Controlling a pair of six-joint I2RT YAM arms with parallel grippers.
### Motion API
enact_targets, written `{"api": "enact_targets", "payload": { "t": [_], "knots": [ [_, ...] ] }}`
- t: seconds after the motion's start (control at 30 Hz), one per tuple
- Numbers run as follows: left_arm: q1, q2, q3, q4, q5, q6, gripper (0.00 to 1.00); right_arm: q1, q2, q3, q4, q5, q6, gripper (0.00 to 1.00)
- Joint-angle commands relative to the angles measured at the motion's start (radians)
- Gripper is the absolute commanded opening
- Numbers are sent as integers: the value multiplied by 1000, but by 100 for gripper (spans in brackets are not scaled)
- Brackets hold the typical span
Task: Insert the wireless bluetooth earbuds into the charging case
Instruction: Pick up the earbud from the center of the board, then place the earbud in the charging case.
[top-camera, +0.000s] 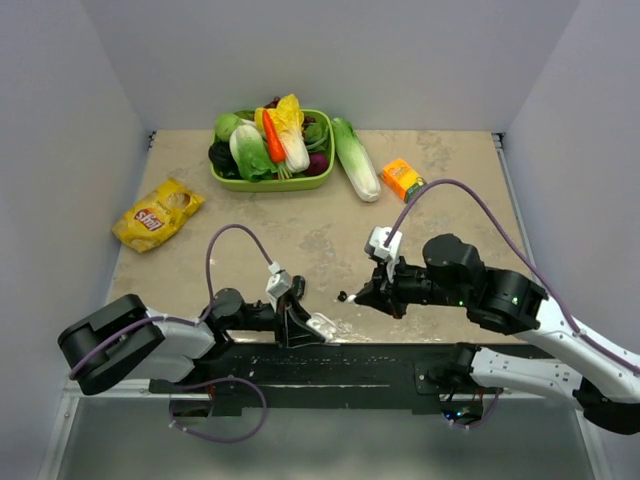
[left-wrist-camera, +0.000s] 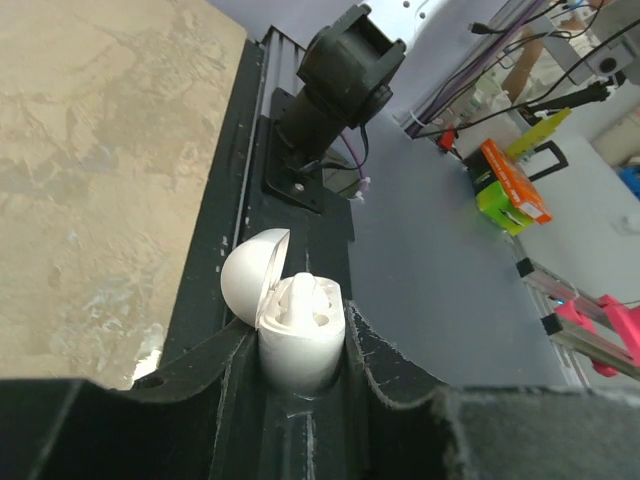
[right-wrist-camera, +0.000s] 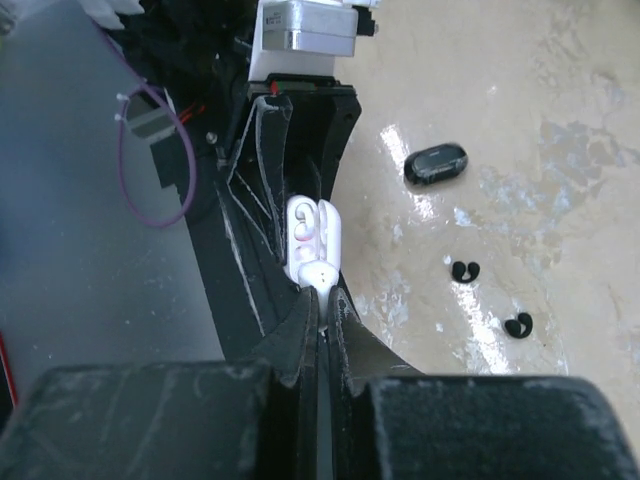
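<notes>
My left gripper (top-camera: 297, 322) (left-wrist-camera: 300, 350) is shut on the white charging case (left-wrist-camera: 298, 345) (top-camera: 321, 325) near the table's front edge. Its lid (left-wrist-camera: 250, 275) hangs open, and one white earbud (left-wrist-camera: 300, 295) sits in it. The right gripper (top-camera: 358, 296) (right-wrist-camera: 325, 300) is shut on a second white earbud (right-wrist-camera: 326, 272), held well above the case (right-wrist-camera: 313, 230) and to its right. Two black earbuds (right-wrist-camera: 464, 270) (right-wrist-camera: 518, 325) lie loose on the table, next to a closed black case (right-wrist-camera: 436, 163) (top-camera: 343, 296).
At the back stand a green basket (top-camera: 222, 180) of vegetables, a napa cabbage (top-camera: 356, 160) and an orange box (top-camera: 402, 178). A yellow chips bag (top-camera: 157, 213) lies at the left. A black rail (top-camera: 300, 365) runs along the near edge.
</notes>
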Motion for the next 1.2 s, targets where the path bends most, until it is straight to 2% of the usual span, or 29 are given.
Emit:
{"api": "enact_targets", "payload": {
  "t": [0.0,0.27,0.47,0.57,0.77,1.07,1.17],
  "knots": [
    [7,-8,35,417,69,-79,0,14,32,40,-24,-62,-48,0],
    [7,-77,78,324,38,5,0,31,57,16,-2,-148,-32,0],
    [8,-106,130,290,18,94,0,54,62,-24,74,-151,2,0],
    [10,-109,124,351,26,112,0,71,68,-38,102,-142,14,0],
    [22,-104,149,371,59,125,0,103,89,-55,140,-116,16,0],
    [22,-40,138,606,110,79,0,118,109,-70,157,14,2,0],
    [13,-52,131,615,112,102,0,120,112,-75,156,28,-5,0]
  ]
}}
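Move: The right hand, already holding the white earbud, has the open charging case about 7 cm to its left, 3 cm back and 13 cm below. From it, the nearer black earbud lies on the board some 10 cm ahead, 2 cm left; the farther one, 12 cm ahead and 4 cm right; the black case, 12 cm ahead and 13 cm left; all about 23 cm below. The left hand has the white earbud roughly 3 cm ahead, 8 cm right and 13 cm above. The right hand, its fingers still shut on the white earbud, brings it down and left towards the open charging case, about 4 cm each way, first drawing back some 3 cm and easing forward a little at the end while turning about 10 degrees counter-clockwise. Meanwhile the left hand keeps its grip on the case and lifts it about 6 cm to meet the earbud, tilting its fingertips up and rolling roughly 10 degrees, then sinks back by a centimetre. ##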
